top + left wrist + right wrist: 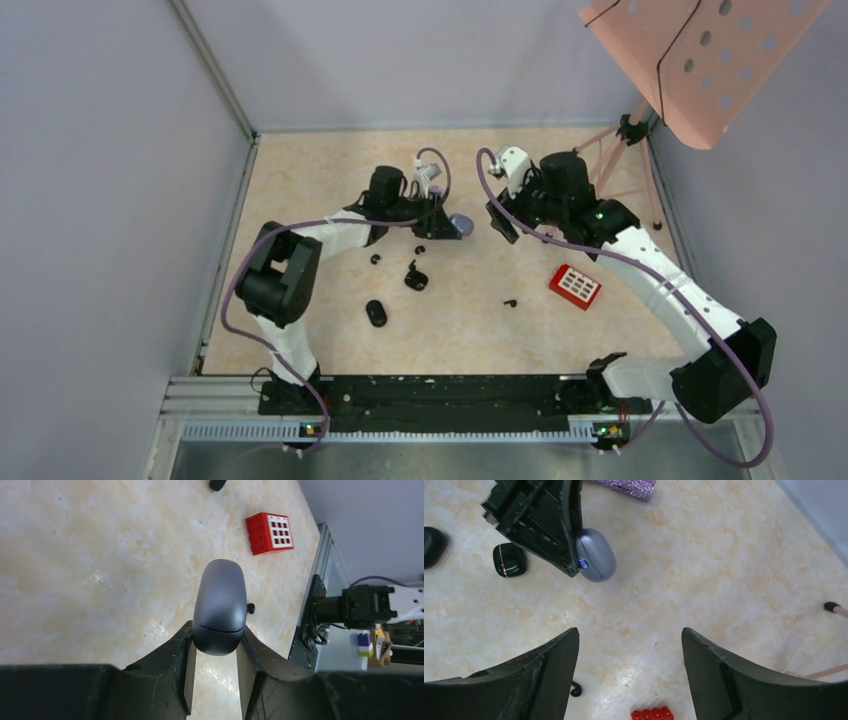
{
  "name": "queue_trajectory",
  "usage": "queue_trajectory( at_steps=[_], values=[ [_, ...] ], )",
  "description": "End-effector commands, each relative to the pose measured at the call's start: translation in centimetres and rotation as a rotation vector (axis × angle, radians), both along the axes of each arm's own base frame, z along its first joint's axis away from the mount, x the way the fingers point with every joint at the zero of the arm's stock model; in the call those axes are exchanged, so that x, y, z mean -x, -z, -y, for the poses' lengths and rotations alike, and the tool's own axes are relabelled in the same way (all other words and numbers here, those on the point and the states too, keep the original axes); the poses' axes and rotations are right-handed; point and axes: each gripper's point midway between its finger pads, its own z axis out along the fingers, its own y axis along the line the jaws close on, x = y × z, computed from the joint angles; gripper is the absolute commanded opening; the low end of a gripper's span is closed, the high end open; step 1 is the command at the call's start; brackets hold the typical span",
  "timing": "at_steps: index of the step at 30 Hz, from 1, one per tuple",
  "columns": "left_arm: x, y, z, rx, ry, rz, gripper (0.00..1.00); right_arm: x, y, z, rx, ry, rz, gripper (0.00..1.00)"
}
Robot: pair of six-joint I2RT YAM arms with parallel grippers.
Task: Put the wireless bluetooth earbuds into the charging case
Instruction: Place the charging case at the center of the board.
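Observation:
My left gripper (217, 631) is shut on one end of a closed grey-lilac oval charging case (220, 600), which sticks out past its fingertips. From above, that case (461, 222) hangs at the table's middle back with the left gripper (443, 226) on it. My right gripper (629, 632) is open and empty; it faces the case (596, 555) from a short way off, and from above it (498, 222) is just right of the case. Tiny black earbuds lie loose on the table: one (510, 301) toward the red brick, also seen as an earbud (575, 690), and two others (376, 259) (420, 248) left of centre.
A red brick (575, 286) lies right of centre. Two closed black cases (376, 313) sit in front of the left gripper. A purple glitter microphone (624, 486) lies behind the held case. A pink music stand (700, 60) fills the back right.

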Motion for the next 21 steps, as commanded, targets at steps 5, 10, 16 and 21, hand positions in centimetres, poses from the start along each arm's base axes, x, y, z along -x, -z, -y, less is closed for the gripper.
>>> queue_trajectory(
  at_steps=[5,10,16,21],
  values=[
    [-2.1,4.0,6.1,-0.043,-0.041,-0.077,0.00,-0.4,1.4,2.5,-0.032,0.164,-0.064,0.74],
    [-2.8,7.7,6.1,-0.168,-0.104,-0.134,0.00,0.0,2.5,3.1,0.010,0.164,-0.081,0.74],
    [-3.3,9.0,5.5,-0.226,-0.149,-0.146,0.16,0.3,3.8,3.2,0.015,0.164,-0.119,0.74],
    [-3.9,8.8,4.6,-0.277,-0.179,-0.107,0.28,-0.2,4.4,3.1,0.030,0.157,-0.127,0.74]
  ],
)
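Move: The left hand holds the purple-blue charging case; the bare spot at the board's centre lies about 7 cm to its right, 2 cm ahead and 13 cm below. On the tabletop, also some 13 cm below, a small black earbud lies 6 cm left and 1 cm ahead, and the black case 6 cm left and 4 cm back. From the right hand, which is empty, the spot is roughly 4 cm ahead, 6 cm left and 22 cm down. Still pinching the charging case, the left hand lowers it quickly about 10 cm towards the bare centre spot, swinging some 6 cm right at first and edging slightly forward, then slows and eases back left a touch; its fingers tip about 15 degrees further down. The open right hand sinks around 4 cm and shifts 3 cm to its right. Whether the case touches the board can't be seen. ##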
